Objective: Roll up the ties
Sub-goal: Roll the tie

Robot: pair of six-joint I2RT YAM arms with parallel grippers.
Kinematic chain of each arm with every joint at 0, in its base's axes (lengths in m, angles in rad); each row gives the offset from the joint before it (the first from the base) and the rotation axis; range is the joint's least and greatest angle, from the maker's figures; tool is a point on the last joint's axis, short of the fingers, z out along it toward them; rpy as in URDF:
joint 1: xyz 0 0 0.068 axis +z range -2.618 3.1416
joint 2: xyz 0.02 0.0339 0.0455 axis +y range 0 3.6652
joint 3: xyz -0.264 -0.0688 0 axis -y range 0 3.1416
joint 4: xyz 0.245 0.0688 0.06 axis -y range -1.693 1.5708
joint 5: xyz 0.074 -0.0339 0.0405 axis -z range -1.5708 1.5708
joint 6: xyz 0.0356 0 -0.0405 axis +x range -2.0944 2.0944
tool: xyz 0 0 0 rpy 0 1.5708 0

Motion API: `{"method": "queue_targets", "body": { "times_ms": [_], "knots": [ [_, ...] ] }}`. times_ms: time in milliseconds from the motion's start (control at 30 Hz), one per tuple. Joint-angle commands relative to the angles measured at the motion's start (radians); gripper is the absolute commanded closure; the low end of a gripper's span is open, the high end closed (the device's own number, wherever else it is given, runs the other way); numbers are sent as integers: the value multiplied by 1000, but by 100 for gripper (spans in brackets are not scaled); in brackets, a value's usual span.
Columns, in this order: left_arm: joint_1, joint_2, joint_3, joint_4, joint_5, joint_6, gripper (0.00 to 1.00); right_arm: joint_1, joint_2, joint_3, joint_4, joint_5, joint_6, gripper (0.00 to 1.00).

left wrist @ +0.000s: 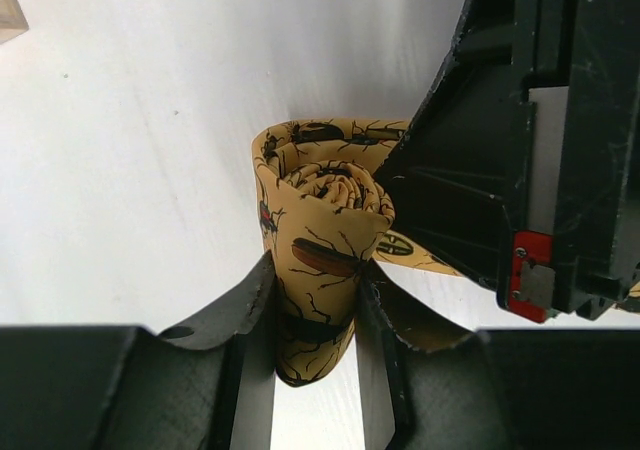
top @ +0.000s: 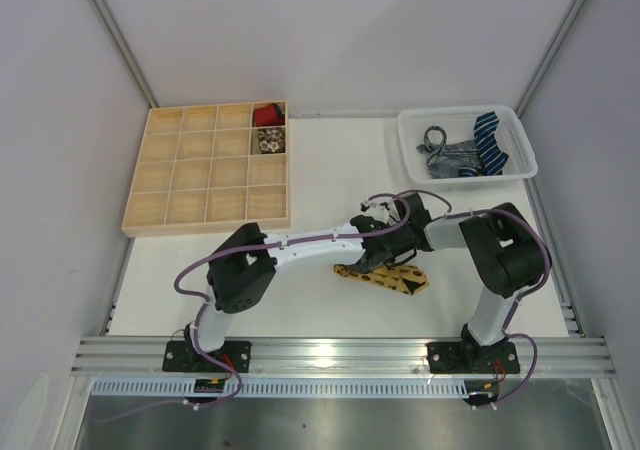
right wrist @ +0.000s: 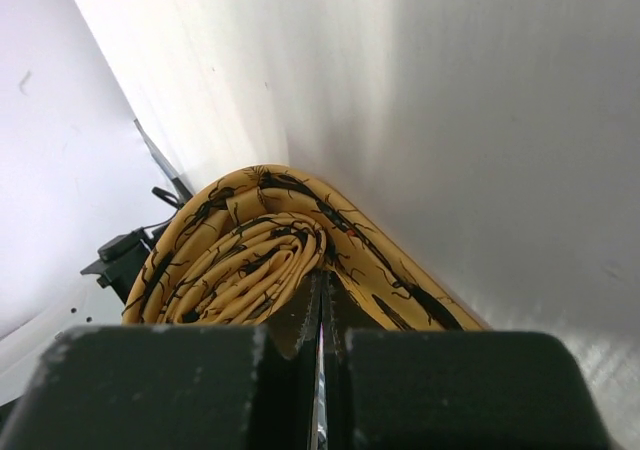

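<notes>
A mustard-yellow tie with dark spots [top: 392,280] lies mid-table, partly wound into a roll [left wrist: 325,200]. My left gripper [left wrist: 315,280] is shut on the lower end of that roll, one finger on each side. My right gripper [right wrist: 322,285] is shut, its jaws pressed together with nothing visible between them. Its tips touch the tie [right wrist: 240,250] where the coil meets the loose outer layer. Its black body [left wrist: 500,170] stands right beside the roll. In the top view both grippers meet over the tie and partly hide the roll.
A wooden compartment tray [top: 170,185] at the back left holds a rolled red tie [top: 266,115] and a pale patterned roll [top: 268,141]. A white basket [top: 465,113] at the back right holds a grey tie [top: 440,152] and a navy striped tie [top: 490,140].
</notes>
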Motion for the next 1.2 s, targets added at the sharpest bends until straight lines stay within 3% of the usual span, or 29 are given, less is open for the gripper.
{"method": "queue_targets", "body": {
  "times_ms": [0,233,400,500,700,1167],
  "knots": [
    [-7,26,23,44,-22,-36,89,9,24,37,92,-75,41,100],
    [1,59,-16,130,25,-27,73,-27,13,40,23,-45,-15,100],
    [1,28,-88,220,73,-16,69,-42,36,52,-4,-47,-40,100],
    [2,8,-108,248,91,-16,53,-45,44,59,-15,-45,-52,100],
    [1,8,-105,269,134,-4,38,-53,30,72,-64,-14,-83,100],
    [1,-60,-11,225,129,33,30,-97,-31,80,-182,42,-164,100]
  ]
}}
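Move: The rolled end of the beetle-print tie is upright between my left fingers, almost at the hand point. My shut right fingertips are tucked against its other side, so the roll's middle lies about 2 cm left and 1 cm back of my right hand. From my left hand, the tie's loose tail ends some 15 cm to the right and 4 cm nearer me. The white bin stands roughly 27 cm right and 29 cm ahead. I ease my left hand down about 2.5 cm around the roll, open its fingers wide to let go of the pinch, and go on about 3.5 cm to the right, lifting a little at the end. My right hand, still shut with its tips between the roll and the outer wrap, draws some 3 cm right and 1.5 cm forward. ##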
